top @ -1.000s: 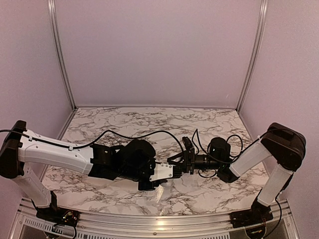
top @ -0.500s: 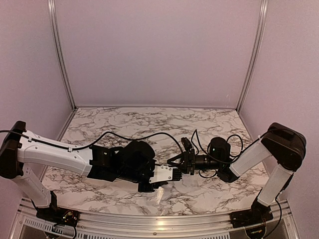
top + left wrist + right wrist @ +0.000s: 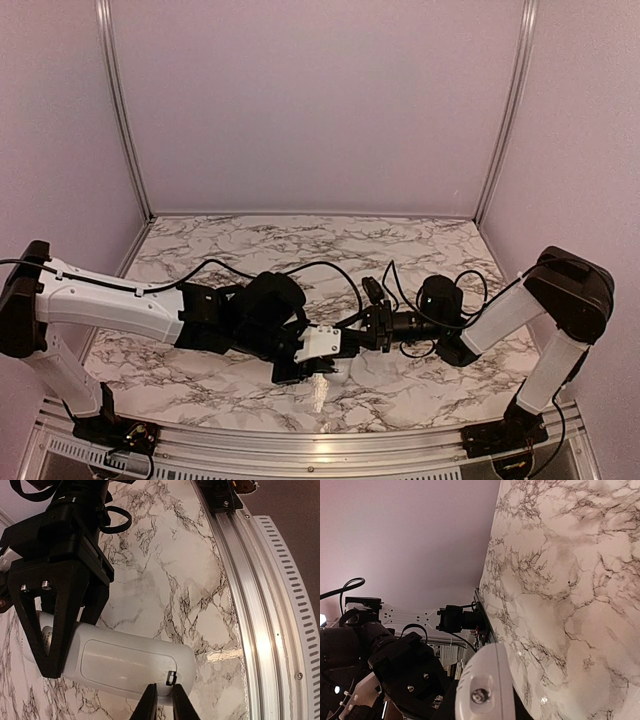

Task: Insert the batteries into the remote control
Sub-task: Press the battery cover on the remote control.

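Note:
The white remote control point(image 3: 325, 342) hangs above the marble table between my two arms. In the left wrist view its back faces the camera point(image 3: 125, 662), with the battery cover closed and a small latch near the right end. My right gripper point(image 3: 358, 335) is shut on the remote's far end; its black fingers point(image 3: 55, 610) clasp it, and the remote's nose point(image 3: 487, 690) shows at the bottom of its own view point(image 3: 482, 709). My left gripper point(image 3: 165, 701) is almost fully shut, with its tips over the remote's lower edge beside the latch. The batteries are out of view.
The marble table point(image 3: 300, 250) is boxed in by lilac walls. An aluminium rail point(image 3: 250, 605) runs along the near edge, close under the remote. Black cables point(image 3: 330, 270) loop over the table between the arms.
My left wrist has shifted a little toward the table's near edge and turned at the remote. The remote has tilted slightly and stays in the right gripper.

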`<state>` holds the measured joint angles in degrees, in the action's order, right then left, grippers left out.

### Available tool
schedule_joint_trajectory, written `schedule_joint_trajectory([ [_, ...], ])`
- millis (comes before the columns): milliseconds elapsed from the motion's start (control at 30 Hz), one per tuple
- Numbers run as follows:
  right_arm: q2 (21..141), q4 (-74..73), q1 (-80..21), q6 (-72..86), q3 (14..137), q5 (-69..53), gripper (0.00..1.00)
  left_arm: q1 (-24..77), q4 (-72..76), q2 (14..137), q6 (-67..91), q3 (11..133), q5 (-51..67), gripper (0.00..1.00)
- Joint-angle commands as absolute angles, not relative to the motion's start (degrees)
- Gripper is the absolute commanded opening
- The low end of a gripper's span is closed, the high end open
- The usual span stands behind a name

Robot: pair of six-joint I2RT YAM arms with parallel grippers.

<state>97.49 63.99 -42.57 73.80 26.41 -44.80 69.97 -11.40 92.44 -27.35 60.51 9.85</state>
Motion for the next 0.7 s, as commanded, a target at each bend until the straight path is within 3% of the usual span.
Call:
schedule_joint_trajectory([
  [0, 93.52, 72.47, -43.07, 77.34, 30.05, -46.99, 0.00, 69.53, -20.60, 97.34, -25.28, 61.06, 10.24, 0.12],
  [400, 94.48, 70.58, -42.91, 76.88, 29.66, -46.42, 0.00, 69.74, -15.30, 92.21, -26.52, 58.43, 3.98, 0.22],
  [567, 95.47, 69.73, -42.76, 77.58, 28.93, -45.88, 0.00, 70.72, -8.07, 85.23, -28.93, 52.99, -0.87, 0.43],
  [667, 95.88, 69.04, -42.79, 77.69, 28.83, -45.67, 0.00, 72.24, -5.24, 83.09, -30.84, 51.08, -4.37, 0.49],
])
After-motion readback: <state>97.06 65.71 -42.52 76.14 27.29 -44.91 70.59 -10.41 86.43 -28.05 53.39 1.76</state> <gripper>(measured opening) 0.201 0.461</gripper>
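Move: Right under the left fingertips is the latch end of the battery cover; the cover's middle lies about 3 cm ahead of that hand, 1 cm to its right and 1 cm below. The latch slot sits roughly 1 cm back and 1 cm right of the hand, and the right gripper's fingers hold the remote some 8 cm ahead and 1 cm to the right. From the right hand, the cover's middle is about 5 cm back, straight in line sideways. Pressing on down at the latch end with nearly shut fingertips, the left hand sinks about half a centimetre, pushing the right hand and its remote down with it. Then the left fingers open to nearly half and come off the cover, drawing away some 3 cm to the left; the right hand keeps its grip and rises about 2 cm from its lowest point. ##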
